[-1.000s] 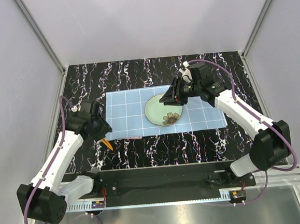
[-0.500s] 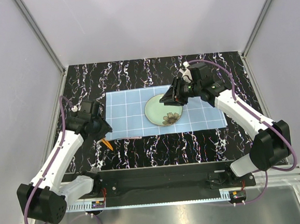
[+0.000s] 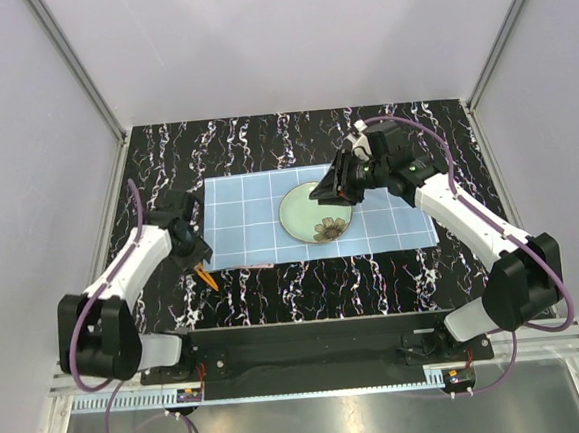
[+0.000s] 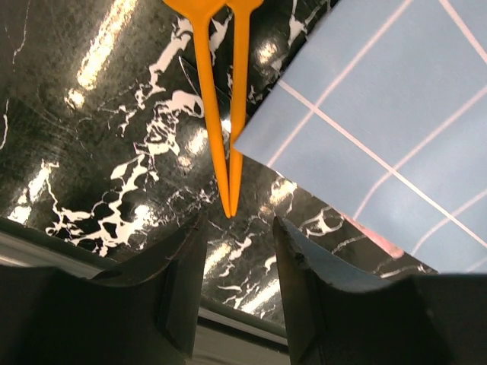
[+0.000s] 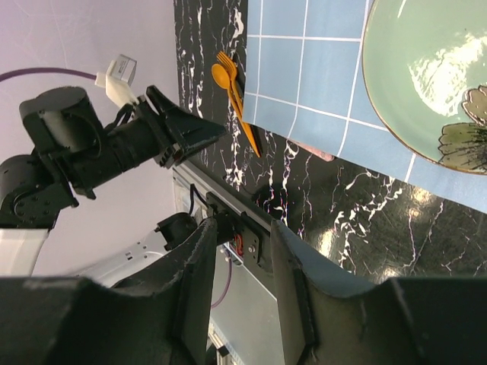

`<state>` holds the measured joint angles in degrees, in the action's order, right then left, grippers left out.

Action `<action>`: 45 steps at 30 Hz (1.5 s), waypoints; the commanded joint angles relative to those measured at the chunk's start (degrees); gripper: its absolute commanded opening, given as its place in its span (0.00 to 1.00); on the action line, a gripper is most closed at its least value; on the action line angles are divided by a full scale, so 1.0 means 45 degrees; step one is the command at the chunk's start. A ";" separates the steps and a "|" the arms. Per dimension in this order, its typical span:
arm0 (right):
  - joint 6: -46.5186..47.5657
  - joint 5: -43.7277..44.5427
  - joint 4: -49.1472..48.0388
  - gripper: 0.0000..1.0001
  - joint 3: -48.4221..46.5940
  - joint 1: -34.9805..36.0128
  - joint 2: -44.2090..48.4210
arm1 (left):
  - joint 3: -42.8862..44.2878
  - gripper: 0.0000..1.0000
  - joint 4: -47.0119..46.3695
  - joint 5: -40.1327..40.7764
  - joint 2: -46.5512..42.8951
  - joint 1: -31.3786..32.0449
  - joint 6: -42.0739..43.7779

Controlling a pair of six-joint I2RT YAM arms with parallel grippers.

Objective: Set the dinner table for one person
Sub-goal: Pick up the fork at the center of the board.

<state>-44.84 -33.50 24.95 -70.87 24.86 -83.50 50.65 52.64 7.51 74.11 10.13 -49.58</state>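
Note:
The dinner table [image 3: 275, 288] is glossy black with white veins. On it lies a light blue gridded placemat [image 3: 258, 204] that bears a green flowered plate [image 3: 309, 215]. An orange fork and spoon [image 3: 206, 277] lie side by side on the table off the mat's near left corner. My left gripper [image 3: 200, 254] hovers over them, open and empty; in its wrist view the handles [image 4: 230, 137] end just ahead of the gripper [image 4: 238, 223]. My right gripper [image 3: 320, 191] hangs open and empty above the plate's far edge. Its wrist view shows the plate [image 5: 426, 76] and the orange cutlery [image 5: 232, 91].
A thin pink strip [image 3: 258, 267] pokes out at the placemat's near edge. White walls with metal posts close in the table on three sides. A black mounting rail [image 3: 309, 340] runs along the near edge between the arm bases.
The left arm has changed pose, its elbow drawn in toward the table, while its gripper stays by the orange cutlery. The right arm has not moved.

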 commanded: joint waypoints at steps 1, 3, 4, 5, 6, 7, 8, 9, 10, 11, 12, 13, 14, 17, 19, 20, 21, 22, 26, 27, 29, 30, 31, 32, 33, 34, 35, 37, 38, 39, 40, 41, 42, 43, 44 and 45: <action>0.0159 0.0236 0.0314 0.42 -0.0344 -0.0017 0.0549 | 0.0500 0.44 -0.1034 0.0518 0.0952 -0.0161 0.0295; 0.0257 0.0275 0.0393 0.42 -0.0403 -0.0017 0.0510 | 0.0910 0.44 -0.1171 0.0578 0.1439 -0.0161 0.0548; 0.0238 0.0276 0.0470 0.42 -0.0403 0.0002 0.0510 | 0.1066 0.44 -0.1190 0.0616 0.1577 -0.0161 0.0627; 0.0276 0.0295 0.0529 0.42 -0.0442 -0.0017 0.0529 | 0.1319 0.44 -0.1191 0.0713 0.1714 -0.0161 0.0686; 0.0316 0.0295 0.0569 0.42 -0.0500 -0.0017 0.0471 | 0.1418 0.44 -0.1191 0.0772 0.1948 -0.0161 0.0802; 0.0335 0.0314 0.0666 0.42 -0.0520 -0.0036 0.0471 | 0.1516 0.44 -0.1191 0.0850 0.2047 -0.0161 0.0823; 0.0355 0.0373 0.0725 0.42 -0.0540 -0.0017 0.0471 | 0.1594 0.44 -0.1191 0.0948 0.2125 -0.0181 0.0842; 0.0374 0.0412 0.0764 0.42 -0.0579 -0.0017 0.0490 | 0.1615 0.44 -0.1210 0.0949 0.2280 -0.0181 0.0843; 0.0394 0.0432 0.0861 0.42 -0.0579 0.0002 0.0490 | 0.1634 0.44 -0.1229 0.0968 0.2359 -0.0200 0.0823; 0.0433 0.0490 0.0901 0.43 -0.0618 -0.0017 0.0490 | 0.1654 0.44 -0.1288 0.1007 0.2418 -0.0200 0.0804; 0.0452 0.0548 0.0940 0.42 -0.0618 -0.0036 0.0529 | 0.1654 0.44 -0.1288 0.1007 0.2515 -0.0200 0.0745; 0.0453 0.0568 0.1017 0.42 -0.0637 -0.0056 0.0529 | 0.1634 0.44 -0.1288 0.1027 0.2536 -0.0200 0.0706; 0.0453 0.0588 0.1018 0.43 -0.0638 -0.0056 0.0510 | 0.1615 0.44 -0.1288 0.1027 0.2555 -0.0220 0.0648; 0.0453 0.0608 0.1116 0.43 -0.0599 -0.0193 0.0529 | 0.1478 0.44 -0.1269 0.1202 0.2400 -0.0278 0.0452; 0.0433 0.0608 0.1135 0.43 -0.0579 -0.0232 0.0510 | 0.1400 0.44 -0.1269 0.1280 0.2302 -0.0337 0.0413; 0.0414 0.0608 0.1135 0.43 -0.0579 -0.0271 0.0510 | 0.1400 0.44 -0.1288 0.1339 0.2321 -0.0357 0.0452; 0.0414 0.0608 0.1135 0.43 -0.0598 -0.0271 0.0452 | 0.1381 0.44 -0.1269 0.1359 0.2379 -0.0395 0.0529; 0.0414 0.0608 0.1116 0.43 -0.0618 -0.0271 0.0470 | 0.1361 0.44 -0.1288 0.1378 0.2399 -0.0454 0.0569; 0.0452 0.0569 0.1116 0.43 -0.0657 -0.0310 0.0315 | 0.1244 0.44 -0.1307 0.1437 0.2575 -0.0630 0.0589; 0.0453 0.0569 0.1135 0.43 -0.0657 -0.0329 0.0295 | 0.1263 0.44 -0.1288 0.1418 0.2710 -0.0650 0.0589; 0.0453 0.0549 0.1135 0.43 -0.0677 -0.0330 0.0275 | 0.1283 0.44 -0.1327 0.1340 0.2867 -0.0708 0.0628; 0.0433 0.0568 0.1135 0.43 -0.0677 -0.0349 0.0275 | 0.1302 0.44 -0.1327 0.1339 0.3023 -0.0708 0.0666; 0.0452 0.0569 0.1155 0.43 -0.0677 -0.0349 0.0295 | 0.1380 0.44 -0.1366 0.1320 0.3121 -0.0708 0.0686; 0.0453 0.0569 0.1136 0.43 -0.0677 -0.0369 0.0295 | 0.1419 0.43 -0.1366 0.1281 0.3180 -0.0728 0.0706; 0.0453 0.0569 0.1135 0.43 -0.0657 -0.0369 0.0275 | 0.1477 0.43 -0.1366 0.1242 0.3316 -0.0728 0.0783; 0.0453 0.0569 0.1135 0.43 -0.0657 -0.0388 0.0295 | 0.1613 0.43 -0.1386 0.1222 0.3394 -0.0728 0.0784; 0.0433 0.0569 0.1135 0.43 -0.0657 -0.0408 0.0295 | 0.1673 0.43 -0.1405 0.1203 0.3492 -0.0728 0.0803; 0.0433 0.0607 0.1174 0.43 -0.0657 -0.0427 0.0314 | 0.1888 0.43 -0.1405 0.1144 0.3590 -0.0767 0.0842; 0.0433 0.0608 0.1155 0.43 -0.0657 -0.0447 0.0353 | 0.1966 0.43 -0.1425 0.1125 0.3726 -0.0767 0.0881; 0.0452 0.0627 0.1194 0.43 -0.0638 -0.0466 0.0334 | 0.2082 0.43 -0.1425 0.1105 0.3766 -0.0786 0.0882; 0.0433 0.0627 0.1175 0.43 -0.0638 -0.0466 0.0373 | 0.2142 0.43 -0.1406 0.1086 0.3882 -0.0806 0.0901; 0.0433 0.0627 0.1174 0.43 -0.0657 -0.0486 0.0373 | 0.2181 0.43 -0.1425 0.1066 0.3922 -0.0825 0.0901; 0.0433 0.0646 0.1194 0.43 -0.0638 -0.0505 0.0354 | 0.2239 0.42 -0.1386 0.1047 0.3961 -0.0845 0.0901; 0.0433 0.0627 0.1194 0.43 -0.0638 -0.0525 0.0373 | 0.2278 0.42 -0.1405 0.1046 0.4020 -0.0864 0.0901; 0.0414 0.0646 0.1194 0.43 -0.0657 -0.0544 0.0354 | 0.2298 0.42 -0.1405 0.1046 0.4040 -0.0865 0.0901; 0.0394 0.0647 0.1213 0.43 -0.0638 -0.0544 0.0353 | 0.2318 0.42 -0.1425 0.1046 0.4059 -0.0884 0.0901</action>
<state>-43.72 -31.03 29.89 -71.24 22.96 -83.33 58.57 47.62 12.05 91.70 6.74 -46.11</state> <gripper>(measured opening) 0.431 0.427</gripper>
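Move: The fork's middle lies about 3 cm ahead of the left gripper, 2 cm to its left and some 6 cm below. The spoon is close along the fork's left side, about 2 cm ahead and 4 cm left of the gripper. The cloth's near left corner is roughly 1 cm ahead, straight below otherwise, and the knife handle shows level with the gripper, 11 cm to its right. From the right gripper the fork lies about 30 cm left, 6 cm back and 22 cm down. Bring the left gripper forward about 5 cm from over the handle ends towards the fork's middle, dipping at first, then ease it some 2 cm left and sink again, about 3.5 cm lower in all, with a last small push forward. Keep the fingers half open and pointing down, tilting only slightly. Let the empty right hand drift 2 cm right and slightly down. ##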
